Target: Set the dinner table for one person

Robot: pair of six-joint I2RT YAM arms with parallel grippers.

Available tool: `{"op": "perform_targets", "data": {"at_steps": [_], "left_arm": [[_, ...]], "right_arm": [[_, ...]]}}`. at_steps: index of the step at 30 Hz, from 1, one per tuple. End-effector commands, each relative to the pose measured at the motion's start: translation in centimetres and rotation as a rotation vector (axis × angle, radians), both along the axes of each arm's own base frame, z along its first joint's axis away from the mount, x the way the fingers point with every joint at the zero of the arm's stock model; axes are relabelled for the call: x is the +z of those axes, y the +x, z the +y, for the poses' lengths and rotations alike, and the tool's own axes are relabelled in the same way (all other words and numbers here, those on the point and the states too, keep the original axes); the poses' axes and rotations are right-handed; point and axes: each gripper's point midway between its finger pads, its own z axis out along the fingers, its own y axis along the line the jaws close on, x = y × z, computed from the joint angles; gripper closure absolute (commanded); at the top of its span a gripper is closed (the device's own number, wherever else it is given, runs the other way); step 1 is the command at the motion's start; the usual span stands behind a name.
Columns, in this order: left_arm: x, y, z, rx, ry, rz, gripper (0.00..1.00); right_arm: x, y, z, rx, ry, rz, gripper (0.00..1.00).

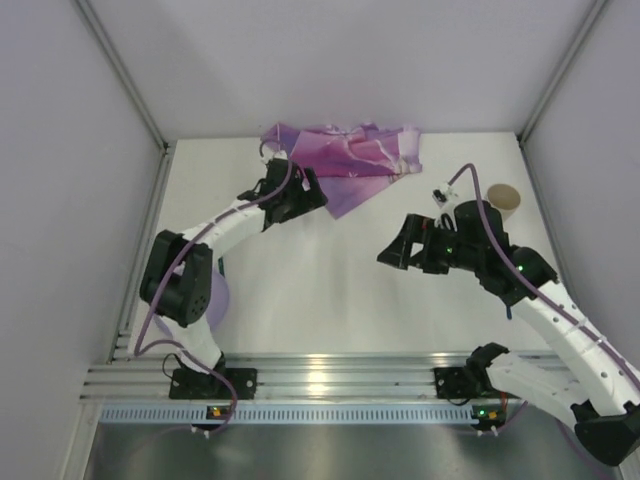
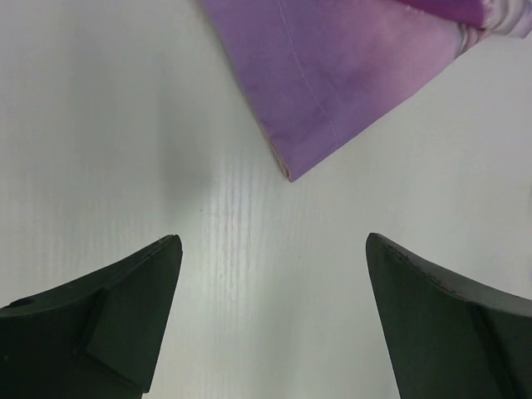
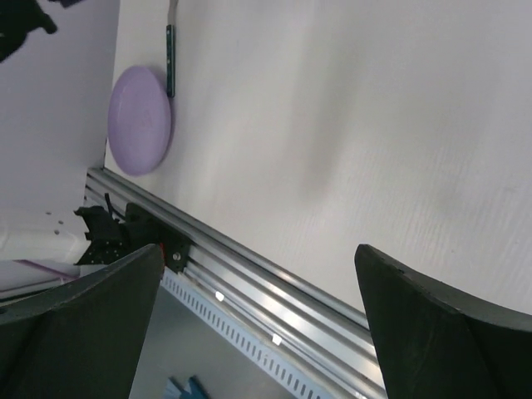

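Observation:
The dinner table (image 1: 330, 290) is a wide matte white top with an aluminium rail (image 1: 330, 375) along its near edge. A purple-pink placemat (image 1: 350, 160) lies crumpled at the back centre; one corner (image 2: 332, 91) shows in the left wrist view. My left gripper (image 1: 308, 196) hovers just short of that corner, open (image 2: 274, 241) and holding nothing. My right gripper (image 1: 395, 255) hangs over the middle right of the table, open (image 3: 258, 249) and empty, facing left across the table.
A lilac plate (image 3: 140, 120) lies at the near left, partly under the left arm (image 1: 222, 300). A dark-handled utensil (image 3: 170, 58) lies beside it. A brown paper cup (image 1: 503, 200) stands at the back right. White walls enclose three sides.

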Motion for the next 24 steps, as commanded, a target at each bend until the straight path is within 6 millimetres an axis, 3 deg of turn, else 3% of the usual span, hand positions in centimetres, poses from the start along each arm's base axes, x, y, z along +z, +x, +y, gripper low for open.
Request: {"op": "perform_targets", "data": {"at_steps": [1, 2, 3, 4, 5, 7, 8, 14, 18, 19, 20, 22, 24], "left_arm": [[0.7, 2.3, -3.9, 0.024, -0.067, -0.028, 0.03], [-2.1, 2.3, -4.6, 0.022, -0.04, 0.034, 0.05], [-2.9, 2.4, -5.4, 0.012, -0.037, 0.055, 0.06], [-2.4, 3.3, -6.2, 0.011, -0.054, 0.055, 0.06], [-4.6, 3.4, -6.5, 0.02, -0.044, 0.102, 0.07], [-4.7, 4.4, -7.4, 0.028, -0.05, 0.096, 0.07], [-6.2, 4.7, -7.5, 0.032, -0.035, 0.119, 0.09], [-9.5, 6.1, -8.9, 0.03, -0.016, 0.184, 0.25], [-10.7, 6.3, -9.6, 0.012, -0.029, 0.204, 0.6], [-10.7, 6.4, -9.8, -0.001, -0.029, 0.203, 0.77], [-11.0, 6.4, -9.8, -0.007, -0.024, 0.207, 0.85], [-10.8, 5.9, -10.0, -0.049, -0.02, 0.225, 1.0], [-10.4, 5.5, -9.6, -0.071, -0.007, 0.237, 1.0]], "right_arm": [[2.6, 0.3, -2.4, -0.077, -0.035, -0.079, 0.0], [2.3, 0.1, -2.9, -0.087, -0.055, -0.065, 0.0], [2.3, 0.1, -3.2, -0.098, -0.068, -0.064, 0.0], [2.6, 0.3, -3.7, -0.118, -0.08, -0.073, 0.0], [2.5, 0.1, -4.1, -0.127, -0.096, -0.066, 0.0], [2.8, 0.2, -4.9, -0.162, -0.118, -0.08, 0.0], [2.7, 0.0, -5.3, -0.174, -0.131, -0.071, 0.0], [2.7, 0.1, -6.9, -0.237, -0.174, -0.069, 0.0], [2.2, 0.5, -7.3, -0.257, -0.19, -0.052, 0.0], [2.1, 0.7, -7.2, -0.257, -0.195, -0.048, 0.0], [2.1, 0.8, -7.2, -0.258, -0.196, -0.046, 0.0], [1.7, 1.5, -7.0, -0.258, -0.201, -0.043, 0.0], [0.8, 2.4, -6.6, -0.246, -0.212, -0.024, 0.0]]}}
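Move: From the left gripper, the purple cloth's near corner lies about 6 cm ahead, 10 cm to the right and 10 cm below; the cloth's bulk is about 23 cm ahead and 12 cm right of the gripper. Behind it at table level are the fork, some 5 cm back and 19 cm left, and the plate, some 15 cm back and 26 cm left. From the right gripper, that corner is roughly 27 cm ahead, 10 cm left and 21 cm below. Bring the left gripper down and right about 10 cm each way, easing forward some 7 cm as it nears the table, with the open fingers tipping slightly farther down. Over the near corner of the purple cloth, shut them and pinch the fabric just in from its tip. Draw the empty, open right gripper about 6 cm to the right, away from the corner, turning it clockwise as its left side dips. ##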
